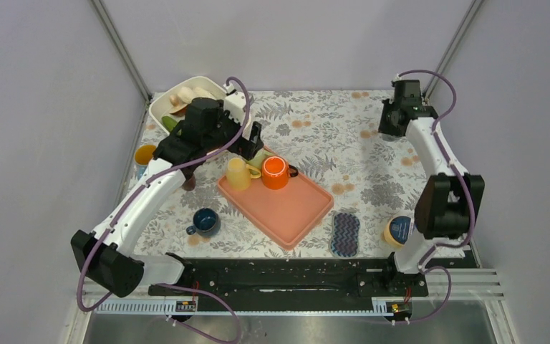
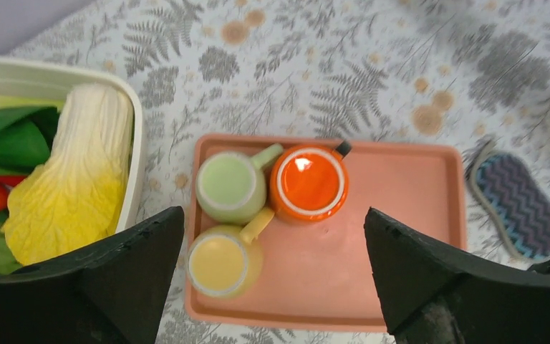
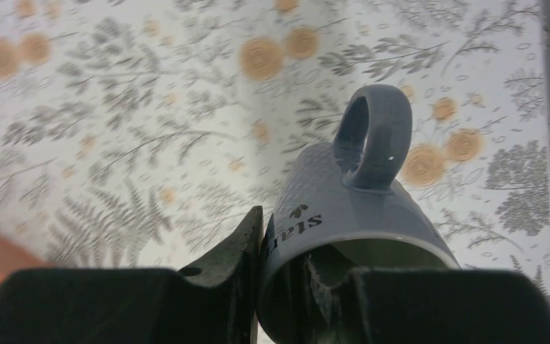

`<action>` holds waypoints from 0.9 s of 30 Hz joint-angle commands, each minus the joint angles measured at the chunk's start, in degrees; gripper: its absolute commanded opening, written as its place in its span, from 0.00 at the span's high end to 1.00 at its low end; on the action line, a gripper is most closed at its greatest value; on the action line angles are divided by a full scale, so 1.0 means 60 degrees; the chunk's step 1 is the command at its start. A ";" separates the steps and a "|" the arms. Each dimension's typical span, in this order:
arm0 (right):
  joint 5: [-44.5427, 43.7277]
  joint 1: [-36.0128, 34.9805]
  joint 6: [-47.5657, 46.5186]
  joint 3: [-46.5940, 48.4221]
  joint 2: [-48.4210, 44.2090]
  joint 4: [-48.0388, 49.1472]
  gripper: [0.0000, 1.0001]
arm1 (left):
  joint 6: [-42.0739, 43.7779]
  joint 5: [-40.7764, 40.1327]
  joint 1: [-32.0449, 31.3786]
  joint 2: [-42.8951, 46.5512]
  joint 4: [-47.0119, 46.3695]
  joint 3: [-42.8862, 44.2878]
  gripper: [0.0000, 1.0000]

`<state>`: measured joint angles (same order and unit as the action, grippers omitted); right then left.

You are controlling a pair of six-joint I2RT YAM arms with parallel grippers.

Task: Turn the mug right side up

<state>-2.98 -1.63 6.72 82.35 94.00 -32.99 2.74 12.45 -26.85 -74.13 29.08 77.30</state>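
Note:
A grey mug with dark lettering fills the right wrist view, its mouth toward the camera and its handle pointing away over the patterned tablecloth. My right gripper is shut on the mug's wall, one finger outside and the other inside the mouth. In the top view this gripper is at the far right corner, and the mug is hidden beneath it. My left gripper hangs open and empty above the salmon tray, which holds an orange mug, a green mug and a yellow mug.
A white tub of vegetables stands at the back left. A dark blue mug and a yellow cup sit left of the tray. A zigzag sponge and a yellow-and-blue round thing lie near the front right.

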 commanded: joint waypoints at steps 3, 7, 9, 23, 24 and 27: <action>-0.0257 0.1097 -0.0646 0.2976 0.2625 -0.1666 1.00 | 0.1263 -0.0683 -0.0009 0.0341 -0.0133 -0.1081 0.01; -0.0105 0.1282 -0.0807 0.4424 0.4319 -0.2803 1.00 | 0.1991 -0.0552 0.0027 -0.0125 0.0380 -0.1094 0.01; 0.0076 0.1288 -0.0892 0.5043 0.4910 -0.3240 1.00 | 0.2352 -0.0480 0.0056 -0.0382 0.0599 -0.1012 0.01; 0.0261 0.1341 -0.1444 0.6792 0.6719 -0.4540 0.68 | 0.5308 0.0858 0.0015 -0.2013 0.2334 0.0598 0.05; 0.0257 0.1341 -0.1499 0.6816 0.6730 -0.4620 0.59 | 0.5722 0.0881 0.0010 -0.2123 0.2529 0.0752 0.05; 0.0301 0.1341 -0.1608 0.6916 0.6516 -0.4837 0.39 | 0.7049 0.0448 -0.0104 -0.2447 0.2790 0.1039 0.09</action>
<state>-1.91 6.48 -0.49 120.75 134.17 -59.24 33.32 15.03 -26.85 -87.02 43.11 79.59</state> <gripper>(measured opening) 0.508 0.939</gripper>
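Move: The right gripper still holds the grey-blue mug by its wall; the bare table spot for it lies about 5 cm ahead, 7 cm right and 19 cm down, with the round tub some 26 cm back and 5 cm right. From the empty left gripper the yellow mug is about 2 cm ahead, 6 cm left and 25 cm below; at that level the green mug is 9 cm ahead, 1 cm left, the orange mug 2 cm ahead, 7 cm right. Lower the right gripper about 13 cm while carrying the grey-blue mug right and forward, then straight down, tipping the fingers nearly 30 degrees further down to level its base; on the table, open them, one finger inside the rim. Meanwhile drop the wide-open left gripper some 11 cm towards the yellow mug, rolling and turning it clockwise to point more steeply down, touching nothing. ##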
